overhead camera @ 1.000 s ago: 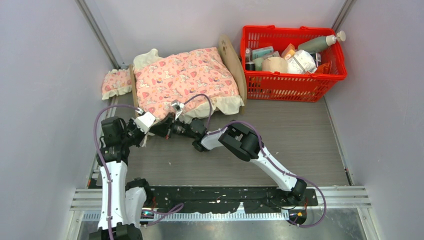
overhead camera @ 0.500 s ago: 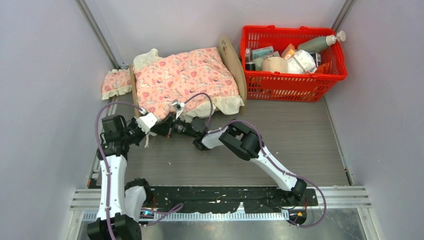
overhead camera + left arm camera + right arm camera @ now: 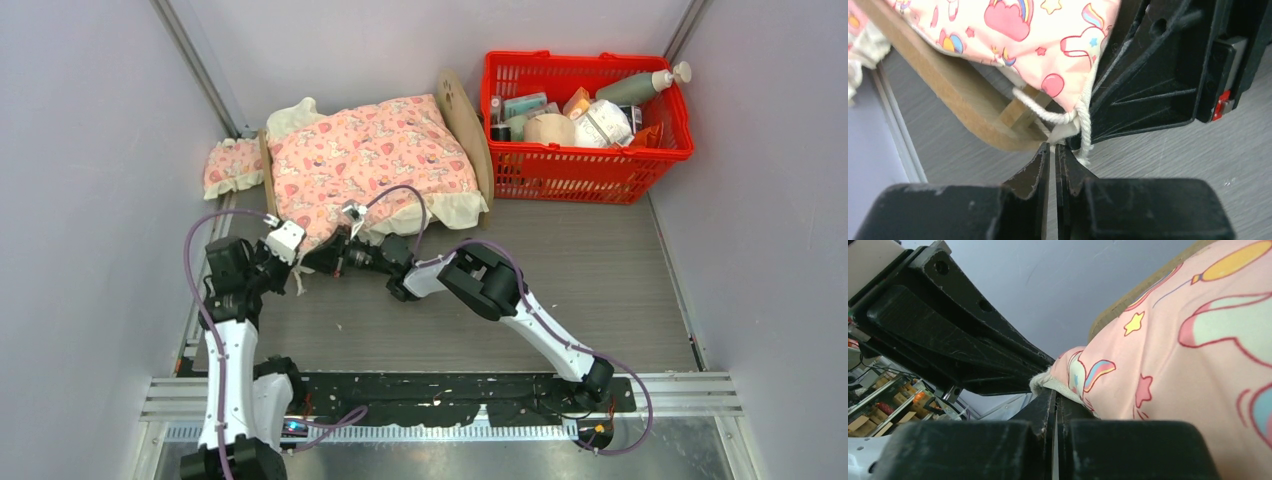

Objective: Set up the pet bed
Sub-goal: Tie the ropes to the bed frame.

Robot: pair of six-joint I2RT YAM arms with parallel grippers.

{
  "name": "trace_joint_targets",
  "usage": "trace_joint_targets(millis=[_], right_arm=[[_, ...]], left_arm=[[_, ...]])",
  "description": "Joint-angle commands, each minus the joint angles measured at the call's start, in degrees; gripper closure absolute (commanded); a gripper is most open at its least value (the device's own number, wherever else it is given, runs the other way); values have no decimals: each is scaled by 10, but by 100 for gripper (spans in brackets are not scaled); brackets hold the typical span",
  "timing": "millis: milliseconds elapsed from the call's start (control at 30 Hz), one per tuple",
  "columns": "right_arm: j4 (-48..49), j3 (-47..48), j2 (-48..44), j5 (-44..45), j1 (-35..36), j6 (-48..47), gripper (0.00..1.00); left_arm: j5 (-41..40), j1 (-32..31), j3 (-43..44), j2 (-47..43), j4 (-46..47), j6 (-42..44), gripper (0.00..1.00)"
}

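The pet bed [image 3: 458,105] stands at the back, its plywood headboard toward the red basket. A pink patterned blanket [image 3: 370,155] covers it and hides the mattress. Both grippers meet at the blanket's near left corner. My left gripper [image 3: 303,265] is shut on the white cord tie there [image 3: 1053,146], just below the bed's wooden rail [image 3: 973,105]; part of the cord [image 3: 1085,125] dangles beside its tips. My right gripper [image 3: 328,258] is shut on the blanket's hemmed edge [image 3: 1054,392], with pink cloth [image 3: 1198,350] bulging to its right. In the left wrist view the right gripper's black body fills the upper right.
A small pink frilled pillow [image 3: 232,165] lies on the table left of the bed, by the left wall. The red basket [image 3: 590,165] full of bottles and packets stands at the back right. Grey walls close in both sides.
My left gripper has turned slightly but stayed in place by the bed corner. The right arm and the blanket look unchanged.
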Motion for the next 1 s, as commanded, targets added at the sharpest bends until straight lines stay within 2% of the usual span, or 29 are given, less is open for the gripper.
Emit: trace_joint_targets(millis=[0,67,133,200,267,367,433,567,667,833,967], right_arm=[[-15,8,-18,17,2,-12,95],[-20,11,-16,12,3,-18,95],[-26,13,-17,9,3,-26,95],[-34,13,-19,8,4,-30,95],[-41,13,-21,9,4,-29,95],[-58,13,-24,12,4,-27,95],[-66,15,-23,16,6,-24,94],[-85,21,-20,26,11,-18,95],[-98,27,-20,30,18,-18,95],[-121,45,-15,33,27,-6,91],[-119,56,-5,31,31,4,91]], left_arm=[[-96,-3,-45,-68,97,-225,87],[-198,-3,-29,-74,90,-293,88],[-267,-3,-7,-70,69,-328,84],[-303,-3,27,-49,41,-374,77],[-343,-3,72,-14,-4,-437,76],[-326,-2,121,39,-81,-540,75],[-297,-1,120,57,-98,-612,76],[-253,5,20,7,-36,-727,76],[-284,19,-35,-45,-5,-800,69],[-341,30,-44,-68,-33,-824,59],[-356,52,-25,-58,-70,-834,58]])
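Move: The loose rope tail that the left hand goes for hangs about 4 cm back, 1 cm to its left and some 7 cm below. The rope turn round the right fingertips is about 1 cm to the left hand's right, at its height; the footboard's near end stands roughly 2 cm ahead, 4 cm left and 5 cm down. From the right hand, the same tail lies about 5 cm back, 1 cm left and 8 cm below. The left hand leaves the rope at the right fingertips, swinging about 6 cm left and some 4 cm up, then dips roughly 7 to 8 cm down and back towards the hanging tail while rolling about 80 degrees counter-clockwise, its nearly shut fingers opening partway. The right hand, fingers still nearly shut with the rope round their tips, sinks about 3 cm beside the footboard's near end, tipping slightly, then eases a couple of centimetres left. ##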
